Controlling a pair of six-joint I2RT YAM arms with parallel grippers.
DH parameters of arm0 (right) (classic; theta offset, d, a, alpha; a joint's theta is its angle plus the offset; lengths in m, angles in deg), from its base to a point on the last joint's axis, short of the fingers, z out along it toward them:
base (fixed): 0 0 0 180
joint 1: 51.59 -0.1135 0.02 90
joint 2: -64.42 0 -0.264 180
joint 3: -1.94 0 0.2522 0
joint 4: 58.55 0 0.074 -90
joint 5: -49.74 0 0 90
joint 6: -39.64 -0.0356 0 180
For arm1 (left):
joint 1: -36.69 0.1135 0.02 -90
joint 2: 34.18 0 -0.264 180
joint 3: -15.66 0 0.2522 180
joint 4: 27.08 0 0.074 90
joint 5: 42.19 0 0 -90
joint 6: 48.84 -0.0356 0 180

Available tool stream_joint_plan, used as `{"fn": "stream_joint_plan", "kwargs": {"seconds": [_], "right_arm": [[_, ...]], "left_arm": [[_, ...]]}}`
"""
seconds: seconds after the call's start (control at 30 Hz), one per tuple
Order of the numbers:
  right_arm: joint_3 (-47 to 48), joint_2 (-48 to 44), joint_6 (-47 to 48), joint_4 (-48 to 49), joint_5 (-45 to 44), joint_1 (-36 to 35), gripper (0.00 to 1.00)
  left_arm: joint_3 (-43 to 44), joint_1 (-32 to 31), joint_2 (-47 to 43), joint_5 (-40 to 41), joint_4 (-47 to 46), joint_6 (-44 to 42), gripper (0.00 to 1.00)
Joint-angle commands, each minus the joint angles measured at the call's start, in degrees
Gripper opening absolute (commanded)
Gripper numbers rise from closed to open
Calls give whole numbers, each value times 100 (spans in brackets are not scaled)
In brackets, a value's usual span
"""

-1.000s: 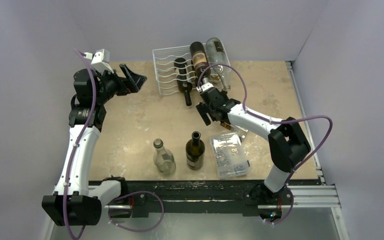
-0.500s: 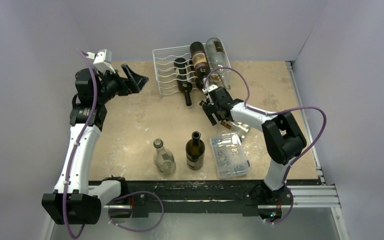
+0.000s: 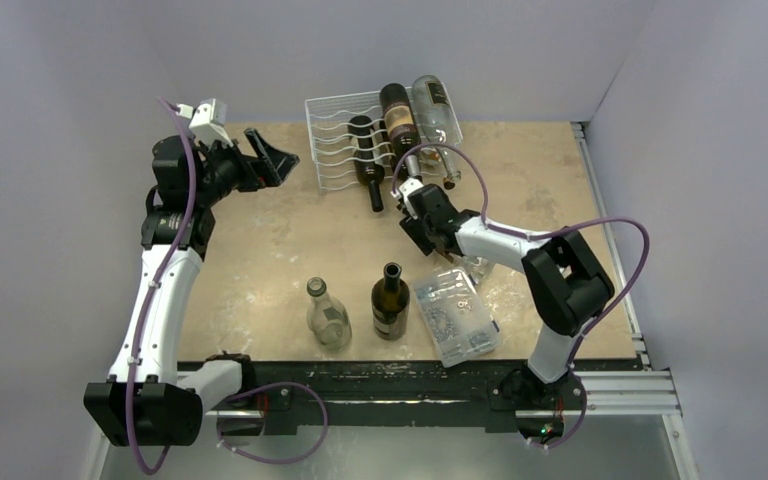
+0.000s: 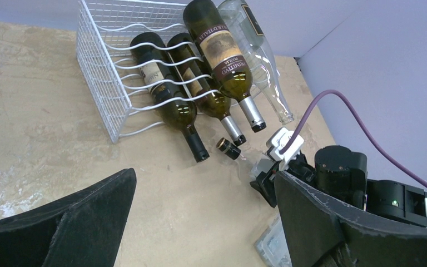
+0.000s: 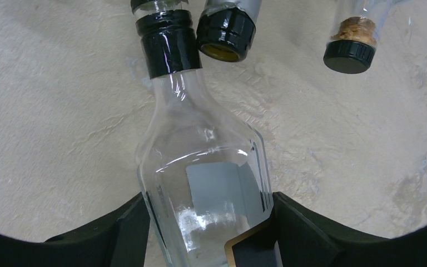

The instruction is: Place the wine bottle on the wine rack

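Observation:
A clear glass wine bottle (image 5: 200, 150) with a black cap lies on the table, its neck pointing at the necks sticking out of the rack. My right gripper (image 5: 208, 222) is down over its shoulder with a black finger pressed against each side. From above, that gripper (image 3: 420, 222) covers most of the bottle (image 3: 476, 266). The white wire wine rack (image 3: 332, 140) stands at the back, holding dark bottles (image 3: 365, 152) and a clear one (image 3: 436, 108). Raised at the far left, my left gripper (image 3: 266, 157) is open and holds nothing.
A clear bottle (image 3: 326, 315) and a dark bottle (image 3: 390, 305) stand upright near the front edge. A clear plastic box of small parts (image 3: 455, 312) lies to their right, just below the right arm. Grey walls close in the back and sides.
My right gripper moved down toward the table, and its fingers closed from wide open onto the clear bottle. The left arm barely shifted.

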Motion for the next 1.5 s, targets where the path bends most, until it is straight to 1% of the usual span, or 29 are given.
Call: {"fn": "stream_joint_plan", "kwargs": {"seconds": [0.0, 0.03, 0.07, 0.17, 0.3, 0.43, 0.73, 0.9, 0.97, 1.03, 1.13, 1.27, 1.33, 1.37, 1.47], "right_arm": [[-260, -474, 478, 60, -43, -270, 21], [-239, -512, 571, 30, -35, -288, 14], [-210, -523, 630, -6, -157, -303, 9], [-213, -583, 691, -5, -677, -408, 0], [-509, -803, 899, 306, -1190, -494, 0], [-491, -970, 857, 326, -1274, -515, 0], [-1195, -2301, 1023, 828, -531, -646, 0], [-1259, -2737, 1119, 1143, -307, -697, 0], [-1257, -2942, 962, 1180, -336, -697, 0], [-1363, -3252, 754, 1496, -340, -690, 0], [-1523, -3806, 302, 1916, -98, -694, 0], [-1513, -4354, -386, 2253, -382, -695, 0], [-1365, -4427, -919, 2256, -477, -683, 0], [-1251, -4410, -1352, 2224, -542, -682, 0], [-640, -4117, -2498, 1649, -725, -647, 0]], "left_arm": [[134, -10, 21, -95, -130, -15, 95], [140, -10, 21, -103, -129, -21, 95], [146, -14, 11, -101, -118, -28, 95], [131, -18, -34, -27, -69, -84, 95], [163, -14, 7, -25, -51, -94, 96], [149, -18, 35, -32, -59, -83, 96], [183, -18, 79, -63, -18, -60, 96], [176, -18, 127, -123, -48, -9, 96], [191, -13, 128, -119, -29, -13, 96], [189, -18, 127, -115, -10, -13, 96], [188, -17, 157, -151, -20, 38, 96], [197, 38, 272, -395, -135, 246, 96], [165, 47, 304, -455, -224, 307, 96], [148, 48, 315, -488, -274, 342, 96], [68, 43, 378, -673, -557, 474, 97]]}}
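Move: The rack's middle lies about 23 cm ahead of the right hand, 12 cm left and 5 cm higher; the held clear bottle's middle is some 4 cm ahead, its neck pointing forward. The labelled dark bottle's neck end is roughly 13 cm ahead, 5 cm left; the standing dark bottle is 18 cm back, 10 cm left, the parts box 16 cm back, 4 cm right. From the left hand, the rack is 25 cm ahead, 19 cm right, 23 cm below. Keeping its grip on the clear bottle's body, the right hand first draws back low by about 3 cm, away from the rack and the bottle necks beneath it, then climbs steeply, some 20 cm in all, while easing another 4 cm back. On the way up the wrist tips the fingers from steeply down towards level and rolls its left side up, each by about 30 degrees, carrying the bottle up over the table. ##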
